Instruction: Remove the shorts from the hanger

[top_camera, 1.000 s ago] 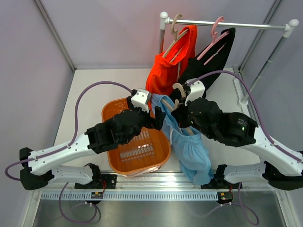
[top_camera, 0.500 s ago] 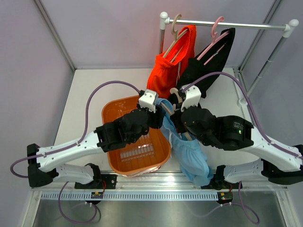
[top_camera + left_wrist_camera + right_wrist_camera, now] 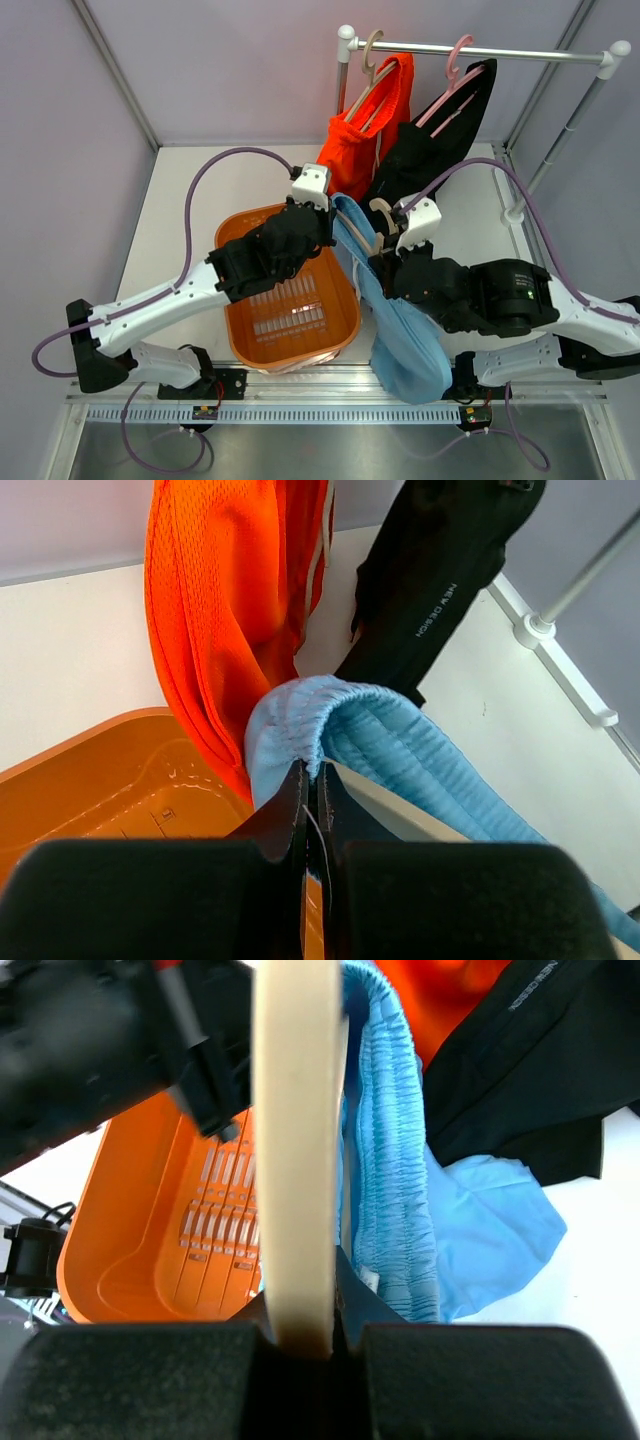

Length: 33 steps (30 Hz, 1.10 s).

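The light blue shorts [image 3: 405, 340] hang on a cream hanger [image 3: 380, 213] held in the air between the two arms, right of the basket. My left gripper [image 3: 312, 775] is shut on the gathered waistband of the light blue shorts [image 3: 400, 750] at its top corner; from above, the left gripper [image 3: 331, 214] sits at the far end of the waistband. My right gripper [image 3: 300, 1305] is shut on the hanger [image 3: 297, 1140], with the blue shorts [image 3: 390, 1160] draped just beside it. Orange shorts [image 3: 355, 140] and black shorts [image 3: 435, 145] hang on the rail behind.
An orange plastic basket [image 3: 290, 320] sits on the table under the left arm. The metal clothes rail [image 3: 480, 50] spans the back right, its post base [image 3: 513, 213] on the table. Purple walls close in both sides.
My left gripper went from open to shut on the blue waistband and moved farther back. The right arm drew the hanger nearer, and the shorts now hang stretched between them.
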Motion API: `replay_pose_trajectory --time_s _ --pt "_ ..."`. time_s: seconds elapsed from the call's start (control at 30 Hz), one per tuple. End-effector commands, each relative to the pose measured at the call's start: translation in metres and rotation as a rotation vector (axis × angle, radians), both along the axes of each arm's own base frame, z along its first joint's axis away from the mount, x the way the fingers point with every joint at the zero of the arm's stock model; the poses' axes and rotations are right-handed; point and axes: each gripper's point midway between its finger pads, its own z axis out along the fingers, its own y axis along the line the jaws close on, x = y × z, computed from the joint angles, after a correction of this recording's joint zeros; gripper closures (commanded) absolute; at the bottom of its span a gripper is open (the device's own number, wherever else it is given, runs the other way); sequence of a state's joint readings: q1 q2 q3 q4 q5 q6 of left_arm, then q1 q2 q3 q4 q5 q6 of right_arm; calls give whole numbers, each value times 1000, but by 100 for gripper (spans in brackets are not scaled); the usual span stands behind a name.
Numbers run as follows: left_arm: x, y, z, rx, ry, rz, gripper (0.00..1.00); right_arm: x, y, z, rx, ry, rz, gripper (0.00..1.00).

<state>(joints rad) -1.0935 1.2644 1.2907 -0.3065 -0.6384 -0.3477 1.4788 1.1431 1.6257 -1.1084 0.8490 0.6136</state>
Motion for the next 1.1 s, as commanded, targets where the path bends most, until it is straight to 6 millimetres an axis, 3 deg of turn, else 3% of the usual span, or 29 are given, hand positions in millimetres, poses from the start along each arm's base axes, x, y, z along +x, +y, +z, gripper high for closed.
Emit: replay_pose_trajectory --time_s 0.0,0.27,0.53,0.6,0.63,0.67,0.77,0.8,0.87,0.9,0.93,1.07 --pt "32 21 13 3 -39 141 100 -12 -13 29 113 6 -4 100" --pt "56 22 -25 37 40 130 100 -18 -21 52 139 -44 5 100" --pt "43 8 -48 44 92 17 100 -7 -36 68 150 -105 -60 100" --pt "27 1 -35 -11 75 -44 100 -4 -43 70 158 -124 -80 100" --pt "19 1 -38 -6 71 -65 100 -2 -46 71 163 -132 -93 100" --pt "9 2 -24 -26 43 -91 100 1 -53 74 178 -145 -115 100" --pt "-28 -14 -8 -34 8 -236 100 5 -56 73 170 -177 -134 100" --pt "-51 -22 4 -53 -8 -322 100 6 -54 74 169 -184 -133 100" --pt "-73 -28 22 -42 -60 -411 100 7 -49 74 157 -202 -135 100" --pt "-98 -36 30 -43 -80 -488 100 8 -48 75 156 -203 -137 100" --pt "-109 -38 35 -19 -107 -525 100 10 -44 74 139 -209 -139 100" --pt "-175 -57 66 41 -182 -721 100 28 -39 77 115 -228 -162 100"
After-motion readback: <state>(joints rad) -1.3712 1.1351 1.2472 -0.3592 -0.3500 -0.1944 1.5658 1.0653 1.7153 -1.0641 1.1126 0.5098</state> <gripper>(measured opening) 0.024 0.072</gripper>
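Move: The left gripper already pinches the blue waistband at its left end; the hanger's left tip is about 2 cm to its right, level with it fore and aft. The basket's middle is roughly 3 cm back, 10 cm left and 28 cm below. The orange shorts hang some 15 cm ahead and 5 cm right, the black ones 14 cm ahead and 18 cm right. From the right gripper, which holds the hanger, that left tip lies about 11 cm ahead, 7 cm left and 4 cm lower. Keep the left fingers shut on the waistband and ease it forward 3 cm and down about 4 cm, past the hanger's left tip, then sweep it quickly back some 17 cm, rising and drifting right, turning the wrist clockwise about 35 degrees. Meanwhile keep the right grip on the hanger and lift it about 7 cm, drawing it right some 5 cm and tipping the fingers upward. ##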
